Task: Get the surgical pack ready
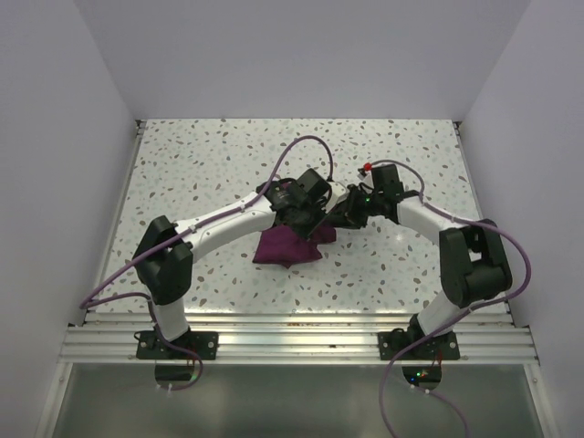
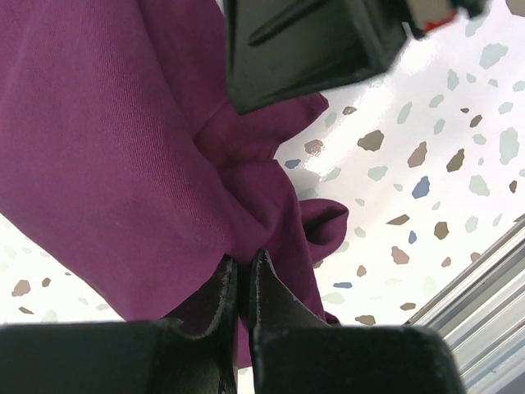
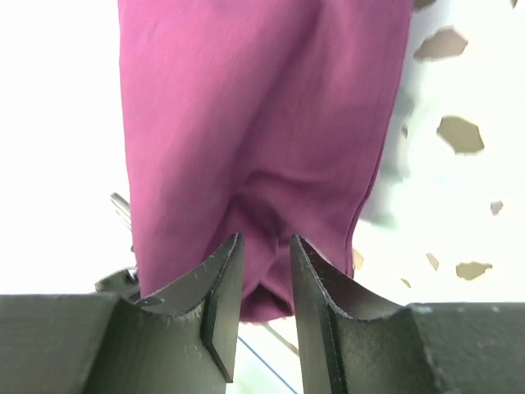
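The surgical pack (image 1: 287, 248) is a plum-purple cloth bundle held up over mid-table, partly hidden under both wrists. No tray, instruments or gauze show. My left gripper (image 1: 306, 214) hangs over its far edge. In the left wrist view the left gripper (image 2: 244, 258) is shut, pinching a fold of the purple cloth (image 2: 123, 148). My right gripper (image 1: 351, 212) meets the bundle from the right. In the right wrist view the right gripper (image 3: 267, 242) has its jaws apart, with a loose fold of cloth (image 3: 262, 107) between them and a gap on each side.
The speckled table (image 1: 210, 155) has white walls on three sides. An aluminium rail (image 1: 292, 342) runs along the near edge and carries both arm bases. The right gripper's black body (image 2: 312, 49) fills the top of the left wrist view.
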Motion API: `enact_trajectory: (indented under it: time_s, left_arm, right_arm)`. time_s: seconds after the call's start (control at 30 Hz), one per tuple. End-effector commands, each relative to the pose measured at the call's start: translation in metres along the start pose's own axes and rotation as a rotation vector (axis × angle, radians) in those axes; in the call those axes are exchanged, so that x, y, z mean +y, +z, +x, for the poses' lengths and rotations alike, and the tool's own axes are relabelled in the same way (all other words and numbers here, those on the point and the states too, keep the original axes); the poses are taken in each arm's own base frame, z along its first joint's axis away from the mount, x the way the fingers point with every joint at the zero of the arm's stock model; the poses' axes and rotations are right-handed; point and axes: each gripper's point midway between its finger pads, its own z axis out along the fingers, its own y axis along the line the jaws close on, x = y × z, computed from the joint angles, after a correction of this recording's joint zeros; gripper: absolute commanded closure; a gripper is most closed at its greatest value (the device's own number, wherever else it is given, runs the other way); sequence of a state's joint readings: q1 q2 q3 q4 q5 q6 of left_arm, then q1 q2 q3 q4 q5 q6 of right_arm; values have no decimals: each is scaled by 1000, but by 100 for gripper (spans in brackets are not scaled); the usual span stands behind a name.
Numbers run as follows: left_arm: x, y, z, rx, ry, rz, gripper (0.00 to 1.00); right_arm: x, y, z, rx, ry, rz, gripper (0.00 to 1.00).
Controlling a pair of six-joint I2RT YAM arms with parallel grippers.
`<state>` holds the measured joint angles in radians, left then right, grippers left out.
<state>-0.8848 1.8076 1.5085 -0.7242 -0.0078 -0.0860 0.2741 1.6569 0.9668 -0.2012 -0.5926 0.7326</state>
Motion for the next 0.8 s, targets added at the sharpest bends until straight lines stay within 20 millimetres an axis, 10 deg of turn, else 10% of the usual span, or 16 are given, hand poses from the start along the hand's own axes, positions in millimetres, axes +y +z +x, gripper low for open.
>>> enact_trajectory:
  time_s: [0.0,0.27,0.5,0.63,0.77]
  left_arm:
    - [-5,-22,-34,-139,3,33,100]
    - [-10,-25,-40,-157,1,63,100]
    - [-24,-26,-54,-183,12,127,100]
    - [-27,-24,-55,-172,19,132,100]
    - [-23,-23,-43,-157,18,112,100]
  right_arm:
    - [6,-18,18,45,-89,8,67]
    - [15,5,21,62,-80,-60,98]
    - [76,69,53,98,-85,-238,100]
    - [67,86,47,55,14,-238,100]
    - [42,58,23,2,10,-171,100]
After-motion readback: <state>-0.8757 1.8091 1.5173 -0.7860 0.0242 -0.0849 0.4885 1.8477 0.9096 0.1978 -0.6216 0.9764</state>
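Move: The fold I want lies at my left fingertips: from my right hand about 9 cm to the left, 2 cm nearer my base and 3 cm lower. The curled cloth end is nearer my right hand, roughly 4 cm left, 3 cm back and 4 cm below. The pack's broad near panel lies some 17 cm left of my right hand, 9 cm back and 5 cm down. My left hand has the fold about 1 cm ahead and 1 cm to its right, level with its tips. I draw my right hand back about 2 cm while shutting its open fingers, then drive the closed tips some 9 cm left and a few centimetres down into the cloth fold beside my left fingertips, easing back slightly at the end. My left hand keeps its pinch on the cloth, giving only about a centimetre back and to the left. ##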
